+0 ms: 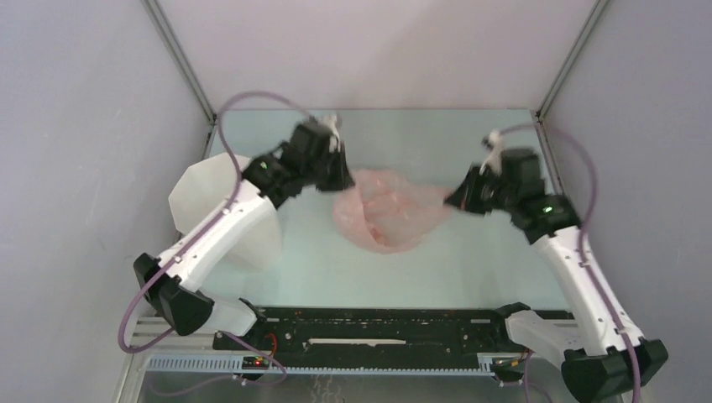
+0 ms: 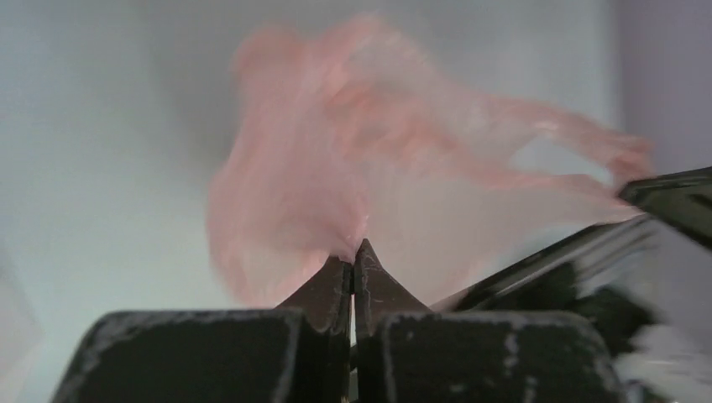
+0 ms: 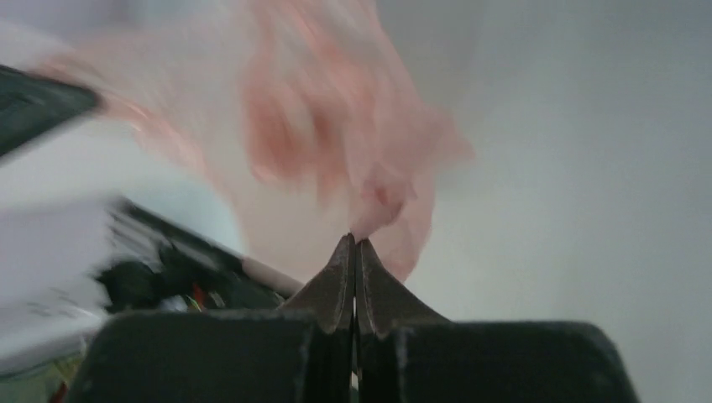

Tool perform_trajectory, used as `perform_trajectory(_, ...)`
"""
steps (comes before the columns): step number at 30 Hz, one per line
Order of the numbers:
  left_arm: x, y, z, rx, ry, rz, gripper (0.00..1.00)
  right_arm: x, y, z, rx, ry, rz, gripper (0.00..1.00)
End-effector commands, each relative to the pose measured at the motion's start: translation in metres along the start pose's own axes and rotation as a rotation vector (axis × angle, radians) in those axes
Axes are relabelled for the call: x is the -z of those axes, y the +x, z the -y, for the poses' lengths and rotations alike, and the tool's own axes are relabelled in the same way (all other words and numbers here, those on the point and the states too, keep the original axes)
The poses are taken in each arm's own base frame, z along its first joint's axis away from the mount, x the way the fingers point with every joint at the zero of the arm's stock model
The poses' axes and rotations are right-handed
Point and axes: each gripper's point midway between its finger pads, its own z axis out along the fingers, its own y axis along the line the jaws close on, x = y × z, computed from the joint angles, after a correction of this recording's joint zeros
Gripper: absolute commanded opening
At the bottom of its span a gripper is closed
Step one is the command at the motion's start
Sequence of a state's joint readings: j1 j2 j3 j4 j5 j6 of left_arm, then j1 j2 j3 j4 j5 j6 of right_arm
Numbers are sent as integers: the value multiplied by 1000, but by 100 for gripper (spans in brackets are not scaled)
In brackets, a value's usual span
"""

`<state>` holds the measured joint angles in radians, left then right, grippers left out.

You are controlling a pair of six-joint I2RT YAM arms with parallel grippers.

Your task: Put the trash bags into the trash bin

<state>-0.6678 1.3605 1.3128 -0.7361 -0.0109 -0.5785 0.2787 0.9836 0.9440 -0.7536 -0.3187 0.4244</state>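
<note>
The pale-pink trash bag (image 1: 390,210) hangs stretched between my two grippers above the middle of the table. My left gripper (image 1: 340,178) is shut on its left edge; in the left wrist view the closed tips (image 2: 357,252) pinch the pink film (image 2: 336,168). My right gripper (image 1: 458,200) is shut on its right edge; in the right wrist view the closed tips (image 3: 353,243) hold the blurred bag (image 3: 336,126). The white faceted trash bin (image 1: 220,210) stands at the left, partly hidden under my left arm.
Grey enclosure walls stand on three sides with metal corner posts (image 1: 180,59). A black rail with cables (image 1: 369,332) runs along the near edge between the arm bases. The right arm (image 2: 672,201) shows in the left wrist view.
</note>
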Motion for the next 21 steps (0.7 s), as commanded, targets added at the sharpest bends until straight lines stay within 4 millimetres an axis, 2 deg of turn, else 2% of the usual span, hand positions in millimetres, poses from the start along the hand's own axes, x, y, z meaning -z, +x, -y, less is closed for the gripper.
perform_trajectory(1, 144, -155, 104, -42, 317, 429, 0, 111, -125, -97, 183, -168, 362, 0)
perform_trajectory(3, 202, -188, 126, -51, 402, 556, 0, 163, -153, -131, 235, -214, 477, 0)
perform_trajectory(5, 254, -206, 139, -57, 474, 684, 0, 221, -167, -168, 298, -299, 613, 0)
perform_trajectory(6, 275, -209, 141, -61, 495, 744, 0, 244, -169, -182, 323, -344, 673, 0)
perform_trajectory(7, 288, -213, 141, -59, 502, 811, 0, 259, -168, -190, 339, -382, 718, 0)
perform_trajectory(8, 287, -209, 137, -64, 496, 836, 0, 266, -165, -194, 346, -412, 744, 0)
perform_trajectory(9, 278, -203, 130, -54, 484, 849, 0, 258, -160, -192, 346, -428, 745, 0)
perform_trajectory(10, 248, -191, 117, -21, 440, 814, 0, 239, -153, -181, 320, -418, 719, 0)
perform_trajectory(11, 212, -176, 103, 16, 392, 754, 0, 212, -145, -164, 280, -382, 671, 0)
perform_trajectory(12, 155, -146, 83, 64, 326, 620, 0, 176, -131, -142, 239, -337, 593, 0)
perform_trajectory(13, 108, -117, 67, 95, 273, 480, 0, 124, -105, -110, 187, -272, 463, 0)
perform_trajectory(14, 68, -80, 55, 102, 231, 312, 0, 88, -78, -84, 139, -221, 345, 0)
perform_trajectory(15, 37, -38, 49, 83, 201, 142, 0, 55, -45, -58, 86, -177, 220, 0)
perform_trajectory(16, 16, 0, 46, 34, 179, 21, 0, 32, -13, -43, 39, -178, 115, 0)
perform_trajectory(17, 6, 26, 45, -25, 152, -31, 0, 16, 16, -32, -4, -190, 35, 0)
perform_trajectory(18, 5, 46, 47, -79, 142, -46, 0, 15, 34, -30, -27, -217, 15, 0)
perform_trajectory(19, 11, 54, 53, -110, 170, -35, 0, 16, 45, -30, -29, -228, 21, 0)
perform_trajectory(21, 20, 53, 66, -117, 237, -5, 0, 29, 39, -32, -21, -227, 115, 0)
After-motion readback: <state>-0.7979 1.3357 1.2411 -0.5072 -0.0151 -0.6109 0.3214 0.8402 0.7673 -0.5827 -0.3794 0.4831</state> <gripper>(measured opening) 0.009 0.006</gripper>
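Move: Both grippers are pinching the pink trash bag's rim, some 23 cm apart. The bag's middle hangs about 10 cm to the left gripper's right, 4 cm back and 8 cm below; from the right gripper it is roughly 13 cm to the left, level fore and aft, some 6 cm below. The white trash bin's middle lies about 29 cm to the left gripper's left, 4 cm back and 10 cm lower. Keep both grippers shut on the trash bag's rim and flap the bag hard and fast: whip both hands together straight up about 38 cm, fingers tipping up some 50 degrees, then fling them down to nearly the starting height, tipping the fingers down again. Near the bottom let the left gripper drift about 5 cm right, towards the right one. ##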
